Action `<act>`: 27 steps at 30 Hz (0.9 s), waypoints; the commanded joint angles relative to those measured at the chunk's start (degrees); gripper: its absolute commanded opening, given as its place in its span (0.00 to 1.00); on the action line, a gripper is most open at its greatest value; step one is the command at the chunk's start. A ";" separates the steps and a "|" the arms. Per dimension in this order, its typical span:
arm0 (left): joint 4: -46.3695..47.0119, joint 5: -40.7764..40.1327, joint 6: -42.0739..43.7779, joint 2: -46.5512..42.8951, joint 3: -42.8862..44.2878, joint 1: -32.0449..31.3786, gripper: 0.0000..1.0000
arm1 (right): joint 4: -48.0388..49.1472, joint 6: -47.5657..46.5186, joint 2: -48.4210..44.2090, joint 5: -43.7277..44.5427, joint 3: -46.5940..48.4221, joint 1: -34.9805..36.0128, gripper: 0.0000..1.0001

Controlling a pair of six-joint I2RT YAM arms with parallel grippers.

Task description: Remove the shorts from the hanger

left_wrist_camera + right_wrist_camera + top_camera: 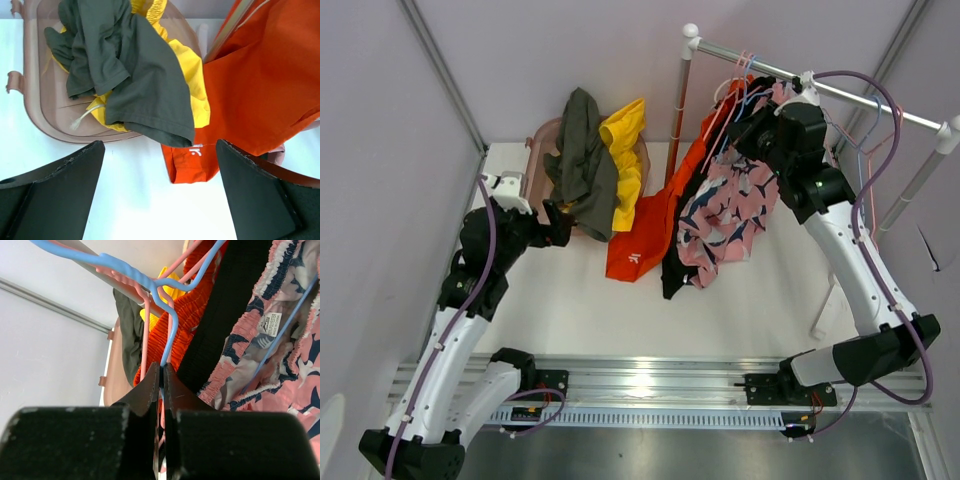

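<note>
Three shorts hang on hangers from the rail [880,105]: orange shorts [650,225], black shorts [675,265] and pink patterned shorts [730,215]. My right gripper [161,372] is up at the rail, shut on one arm of a blue hanger [165,305], next to a pink hanger [146,340]. Beside it are the orange waistband [192,310], the black shorts [225,305] and the pink patterned shorts [280,340]. Olive-green shorts [135,85] lie over yellow shorts [192,80] in the basket [45,110]. My left gripper [160,190] is open above the white table, with nothing between its fingers.
The pinkish basket [542,140] stands at the back left of the table. The rack's upright post [680,100] rises behind the orange shorts [260,85], whose leg reaches down to the table near the basket. More hangers [865,130] hang on the rail to the right.
</note>
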 commanded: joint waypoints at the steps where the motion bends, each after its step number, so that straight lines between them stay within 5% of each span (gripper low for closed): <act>1: 3.92 5.33 -0.13 -1.77 0.05 -0.29 0.99 | 1.41 -0.49 -3.93 0.61 -0.44 0.36 0.00; 13: 12.43 18.27 -2.86 7.36 17.01 -21.20 0.99 | -3.95 -0.67 -12.72 0.52 3.95 0.36 0.00; 21: 28.52 24.42 -4.18 18.07 15.44 -35.27 0.99 | -4.48 2.49 -17.29 -1.59 2.38 0.36 0.00; 27: 33.02 21.45 -1.37 25.64 15.44 -41.51 0.99 | -5.62 3.20 -18.17 -2.82 3.78 0.36 0.00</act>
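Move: The pink patterned shorts hang from the blue hanger already gripped by the right hand; their middle is about 5 cm to its right, 4 cm back and some 16 cm below. From the empty left hand they lie about 36 cm to the right, 4 cm ahead and slightly lower. The black shorts hang roughly 8 cm left of the pink ones and 2 cm nearer the base, the orange ones some 14 cm left and 1 cm farther out. The right fingers keep the blue hanger's neck pinched shut, drawing it and the pink shorts back about 10 cm and up nearly as far, with a slight drift right. Meanwhile the wide-open left hand swings some 28 cm right towards the shorts, also back, arching up before sinking partway, and turns about 60 degrees clockwise. ##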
